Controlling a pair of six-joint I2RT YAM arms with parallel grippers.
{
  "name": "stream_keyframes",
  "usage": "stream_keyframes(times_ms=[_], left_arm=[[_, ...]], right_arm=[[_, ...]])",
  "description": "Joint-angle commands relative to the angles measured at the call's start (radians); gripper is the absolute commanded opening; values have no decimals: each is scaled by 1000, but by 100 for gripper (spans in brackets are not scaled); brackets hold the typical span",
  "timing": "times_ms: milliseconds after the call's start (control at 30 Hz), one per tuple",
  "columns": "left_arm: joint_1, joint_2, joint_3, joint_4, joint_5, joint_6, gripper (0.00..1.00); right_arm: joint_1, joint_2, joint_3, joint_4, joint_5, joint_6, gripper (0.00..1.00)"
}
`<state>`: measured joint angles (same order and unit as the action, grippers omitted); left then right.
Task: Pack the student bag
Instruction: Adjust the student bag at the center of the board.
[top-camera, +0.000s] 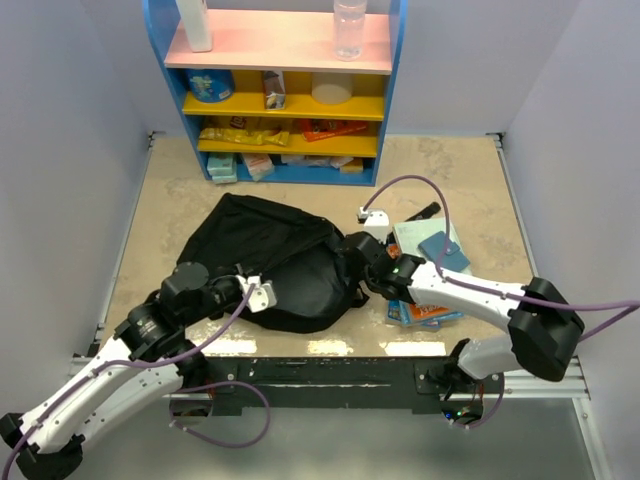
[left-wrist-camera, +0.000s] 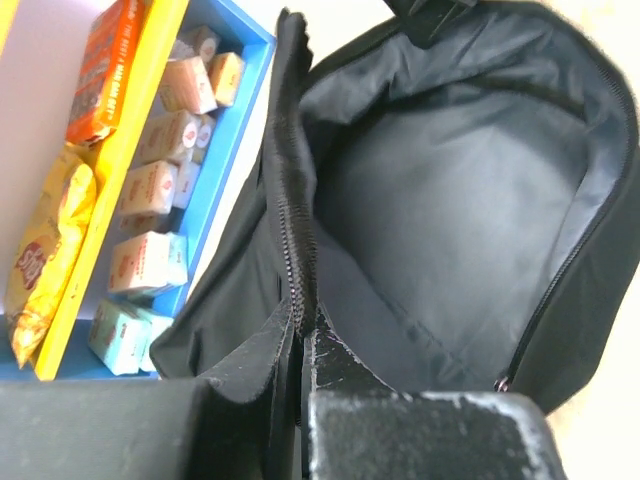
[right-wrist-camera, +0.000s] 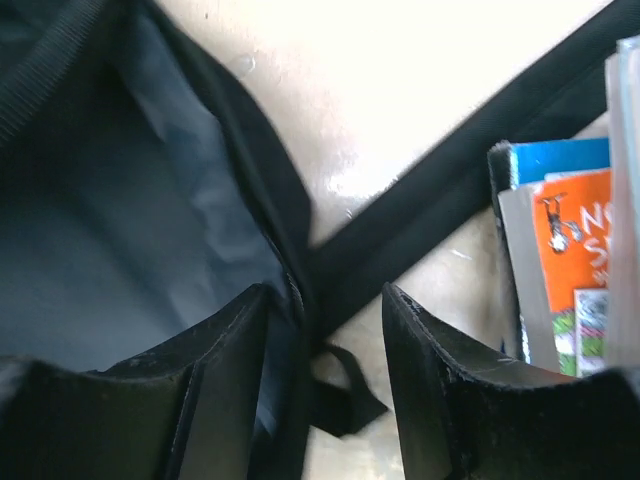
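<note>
The student bag (top-camera: 275, 255) is a big black backpack lying mid-table with its mouth unzipped. In the left wrist view its grey lining (left-wrist-camera: 450, 200) shows. My left gripper (top-camera: 262, 293) is at the bag's near left rim, shut on the zipper edge (left-wrist-camera: 296, 250), with its tips (left-wrist-camera: 300, 335) pinching the fabric. My right gripper (top-camera: 358, 262) is at the bag's right rim and stands open (right-wrist-camera: 325, 300). One finger is inside the bag, the other is outside, and the rim (right-wrist-camera: 290, 270) runs loose between them. A black strap (right-wrist-camera: 470, 190) crosses the table just beyond.
Books (top-camera: 432, 248) lie right of the bag, and another orange and blue one (top-camera: 425, 312) sits under my right arm, also seen as books (right-wrist-camera: 565, 260). A blue and yellow shelf (top-camera: 290, 105) with snacks stands at the back. A yellow snack bag (left-wrist-camera: 45, 250) lies on it.
</note>
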<state>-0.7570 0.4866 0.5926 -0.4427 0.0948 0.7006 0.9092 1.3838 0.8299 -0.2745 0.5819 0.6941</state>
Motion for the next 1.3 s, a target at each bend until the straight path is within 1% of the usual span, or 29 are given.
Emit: stream_keyframes(times_ms=[0,133,167,200,233,267,300,333,367,433,467,533,567,633,733,767,867,967,1267], left_arm=[[5,-60,79,-28,0,-19,0],[5,-95,62,-70,2,-41,0],[5,-97,58,-70,3,-47,0],[7,-97,52,-67,12,-49,0],[5,-94,50,-65,19,-50,0],[5,-89,49,-65,23,-49,0],[5,-82,49,-64,31,-47,0],[7,-76,49,-60,34,-46,0],[4,-74,47,-59,37,-44,0],[5,-69,46,-56,45,-41,0],[5,-69,42,-57,48,-41,0],[5,-69,39,-56,52,-38,0],[5,-69,38,-56,56,-39,0],[5,-71,35,-59,65,-38,0],[5,-74,30,-57,79,-30,0],[5,-77,27,-56,82,-27,0],[5,-79,24,-54,95,-26,0],[5,-83,26,-53,103,-27,0],[5,-89,30,-56,121,-33,0]], right_arm=[[0,-71,11,-34,22,7,53],[0,-114,52,-58,41,15,54],[0,-118,89,-71,59,16,55],[-3,-118,112,-89,93,19,59],[-12,-109,139,-163,143,59,62],[-44,-100,196,-207,163,83,65],[-62,-89,222,-251,180,106,66],[-84,-68,244,-335,193,157,68],[-140,-59,274,-369,196,179,70],[-202,-51,288,-443,179,231,70],[-261,-55,290,-466,173,254,73],[-314,-72,288,-512,174,283,75],[-364,-106,288,-531,183,301,82],[-407,-155,273,-526,173,300,85],[-486,-226,253,-531,159,282,94],[-545,-235,245,-532,141,268,98],[-647,-255,223,-538,53,231,99],[-694,-275,187,-548,-10,220,99],[-714,-325,97,-549,-143,232,99]])
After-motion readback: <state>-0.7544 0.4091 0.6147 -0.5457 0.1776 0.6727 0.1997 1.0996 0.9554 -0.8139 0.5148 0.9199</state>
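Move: The blue notebook lies some 25 cm to the right of the right hand, 3 cm farther out and 4 cm lower. The book stack beneath it is centred about 23 cm right and 2 cm back, 6 cm below; the strap's buckle end is 19 cm right, 12 cm out and 9 cm down. The bag's middle is about 18 cm left, level and 7 cm below. From the left hand, the notebook is roughly 43 cm right, 3 cm out and 14 cm down. The shut left fingers keep their pinch on the bag's raised zipped edge, easing back a couple of centimetres. The half-open right hand leaves the bag's right rim, rises about 8 cm, then sweeps some 23 cm right to the blue notebook, turning nearly 50 degrees clockwise and opening wide; at the end it sinks about 5 cm towards the notebook without yet touching it. ##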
